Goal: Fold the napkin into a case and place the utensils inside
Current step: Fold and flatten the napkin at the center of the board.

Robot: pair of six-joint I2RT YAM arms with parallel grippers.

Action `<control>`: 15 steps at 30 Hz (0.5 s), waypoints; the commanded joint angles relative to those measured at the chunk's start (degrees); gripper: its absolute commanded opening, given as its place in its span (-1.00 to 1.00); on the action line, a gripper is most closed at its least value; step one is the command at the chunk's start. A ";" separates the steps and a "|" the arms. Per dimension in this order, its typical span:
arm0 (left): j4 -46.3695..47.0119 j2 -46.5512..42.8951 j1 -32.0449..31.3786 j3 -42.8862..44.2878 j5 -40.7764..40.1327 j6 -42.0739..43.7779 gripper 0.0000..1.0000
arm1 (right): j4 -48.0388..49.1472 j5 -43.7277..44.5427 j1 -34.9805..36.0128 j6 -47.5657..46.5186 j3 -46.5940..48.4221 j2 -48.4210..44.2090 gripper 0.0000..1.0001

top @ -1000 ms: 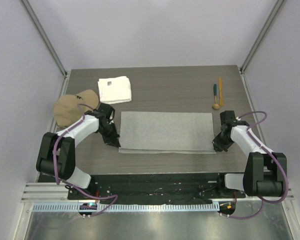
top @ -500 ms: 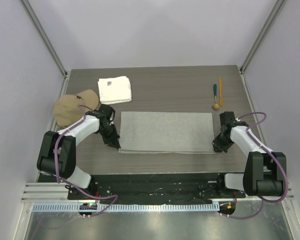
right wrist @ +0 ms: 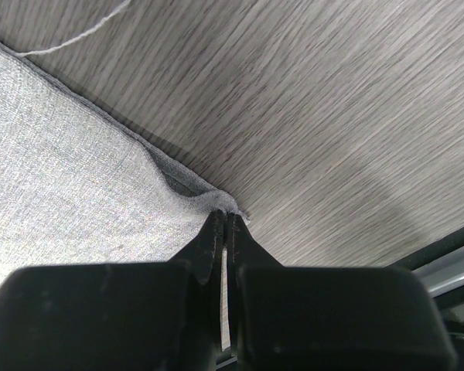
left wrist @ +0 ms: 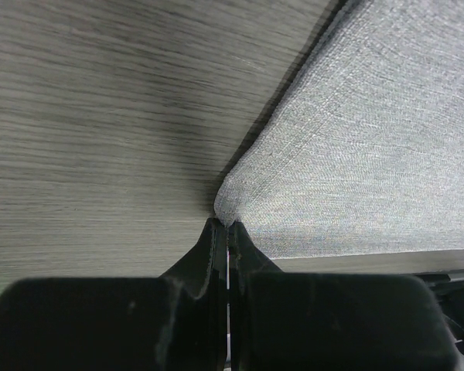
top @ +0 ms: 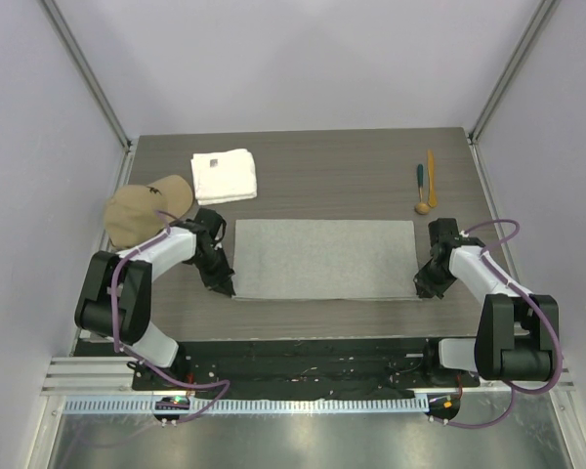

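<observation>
The light-grey napkin (top: 324, 259) lies as a wide flat rectangle mid-table; no narrow case shows. My left gripper (top: 225, 286) is shut on its near-left corner, and the left wrist view shows the tips (left wrist: 227, 226) pinching the cloth (left wrist: 371, 139). At the near-right corner my right gripper (top: 422, 288) is shut too. In the right wrist view its tips (right wrist: 226, 216) nip two layers of the napkin (right wrist: 62, 170). The utensils lie at the far right, apart from both grippers: a teal-handled piece (top: 420, 177), an orange stick (top: 432, 166) and a wooden spoon bowl (top: 423, 207).
A thick white towel (top: 223, 176) sits at the back left, with a tan cap (top: 146, 208) next to my left arm. A loose thread (right wrist: 69, 42) trails from the napkin's edge. Frame posts stand at the table's back corners.
The lower layer that stuck out along the napkin's near edge is now almost covered by the top layer, brought down and toward me. Both grippers shifted only slightly and kept their hold on the corners.
</observation>
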 commanded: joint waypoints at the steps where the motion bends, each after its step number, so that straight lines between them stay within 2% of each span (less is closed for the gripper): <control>1: -1.27 -0.04 0.59 -0.94 -6.70 -0.07 -0.99 | 1.18 5.44 -0.24 -0.28 -0.95 0.34 -0.98; 6: -0.31 0.57 0.59 -1.99 -7.48 -1.39 -1.00 | 1.45 5.27 -0.24 -0.28 -1.22 0.34 -0.95; 8: 0.48 0.75 0.59 -2.43 -7.31 -2.27 -0.83 | 1.62 5.18 -0.24 -0.37 -1.22 0.51 -0.95; 10: 1.01 0.31 0.50 -2.17 -7.05 -2.62 -0.53 | 1.80 5.53 -0.24 -0.63 -1.22 0.69 -0.95; 11: 1.19 -0.30 0.59 -1.91 -7.31 -2.97 -0.46 | 1.89 5.53 -0.24 -0.63 -1.22 0.86 -0.95; 12: 1.10 -0.91 0.59 -1.65 -7.66 -3.06 -0.31 | 1.89 5.36 -0.24 -0.54 -1.13 1.04 -0.95; 15: -0.30 -4.08 0.59 0.02 -10.55 -2.54 -0.22 | 2.06 5.09 -0.24 -0.54 -1.04 1.30 -0.94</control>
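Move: The folded grey napkin lies flat between the hands, its near corners already pinched in their closed fingertips at board level. Its middle is about 20 cm to the right and 8 cm ahead of the left hand. The white cloth is some 27 cm ahead of that hand and 2 cm to its left, the cap 18 cm ahead and 20 cm to its left. From the right hand, the napkin's middle is 8 cm ahead and 21 cm to the left, the dark-handled spoon about 24 cm straight ahead. The napkin's near-left corner is set down and let go: the left hand sinks about 0.5 cm with the corner still pinched, then opens its fingers to roughly a third and eases just under 1 cm to its left. The near-right corner stays pinched in the right hand, which holds practically still at the board, fingers shut, its grip effort dropping off towards the end. ##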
